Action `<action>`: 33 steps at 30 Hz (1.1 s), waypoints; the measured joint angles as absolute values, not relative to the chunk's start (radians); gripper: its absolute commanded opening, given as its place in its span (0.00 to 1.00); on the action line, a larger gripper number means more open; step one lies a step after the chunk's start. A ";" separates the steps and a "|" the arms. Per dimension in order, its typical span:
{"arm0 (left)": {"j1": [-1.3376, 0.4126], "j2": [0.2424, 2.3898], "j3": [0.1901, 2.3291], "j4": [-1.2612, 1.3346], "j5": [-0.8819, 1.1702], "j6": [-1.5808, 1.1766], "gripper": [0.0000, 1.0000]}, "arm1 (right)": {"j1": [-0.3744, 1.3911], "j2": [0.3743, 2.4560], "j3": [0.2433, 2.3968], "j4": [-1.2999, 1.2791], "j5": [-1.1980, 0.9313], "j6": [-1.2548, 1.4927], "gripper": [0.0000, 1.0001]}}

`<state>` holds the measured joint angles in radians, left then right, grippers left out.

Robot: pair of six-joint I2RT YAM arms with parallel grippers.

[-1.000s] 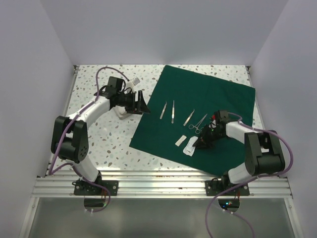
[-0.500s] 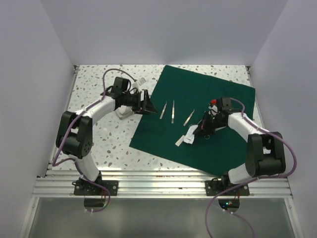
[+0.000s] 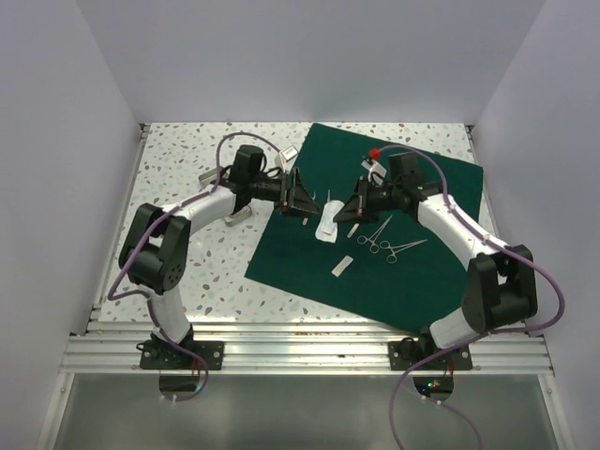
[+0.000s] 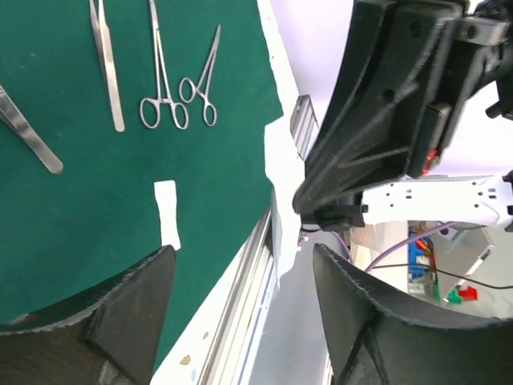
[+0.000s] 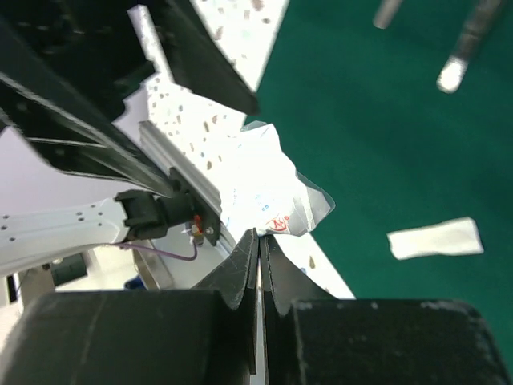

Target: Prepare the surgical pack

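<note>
The surgical pack's dark green drape lies spread flat on the table, also seen in the wrist views. My right gripper is shut on the edge of a white sealed packet, holding it above the drape. My left gripper stands open facing it, with the packet edge-on just ahead of its fingers. Two forceps, tweezers and a white strip lie on the drape.
A small grey item and a white object lie on the speckled table left of the drape. White walls close in the table on three sides. A metal rail runs along the near edge.
My right gripper shut on the packet, lifted it off the drape and carried it up and left. My left gripper moved right to meet it. The forceps now show uncovered.
</note>
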<state>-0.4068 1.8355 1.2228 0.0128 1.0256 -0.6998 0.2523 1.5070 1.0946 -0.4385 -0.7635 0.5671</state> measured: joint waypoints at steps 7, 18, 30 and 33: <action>-0.407 1.865 1.222 0.062 1.058 -0.750 0.60 | 0.290 1.573 1.165 -0.415 -0.781 0.595 0.00; -0.407 1.892 1.214 0.207 1.120 -0.856 0.22 | 0.299 1.638 1.234 -0.413 -0.804 0.604 0.00; -0.292 1.902 1.213 0.198 1.122 -0.840 0.00 | 0.294 1.723 1.382 -0.573 -0.706 0.542 0.59; -0.149 1.902 1.220 0.070 1.076 -0.757 0.00 | 0.268 1.730 1.389 -0.625 -0.666 0.522 0.59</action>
<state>-0.1493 1.9018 1.2201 0.0700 1.0760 -0.7567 0.2680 1.7298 1.3888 -0.6250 -0.6662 0.5220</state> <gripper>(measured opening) 0.007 0.590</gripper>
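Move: The white pouch hangs from my right fingertips, its middle roughly 3 cm to their left and a touch below. From my open left hand it lies about 6 cm to the right and 3 cm back. The tray is some 22 cm to that hand's left, 10 cm farther out and 15 cm lower; on the cloth, about 16 cm below it, the long tweezers lie 8 cm ahead and 6 cm right, the white strip 8 cm back and 10 cm right. My right hand eases the pouch about 3 cm left and 2.5 cm forward in between my left fingers, which all but wait and close to pinch it; then my right fingers open, and that hand drifts forward and back right. With the pouch in its grip, my left hand swings quickly off towards the tray, some 10 cm left and 7 cm forward, sinking slightly and turning counter-clockwise about 15 degrees. ##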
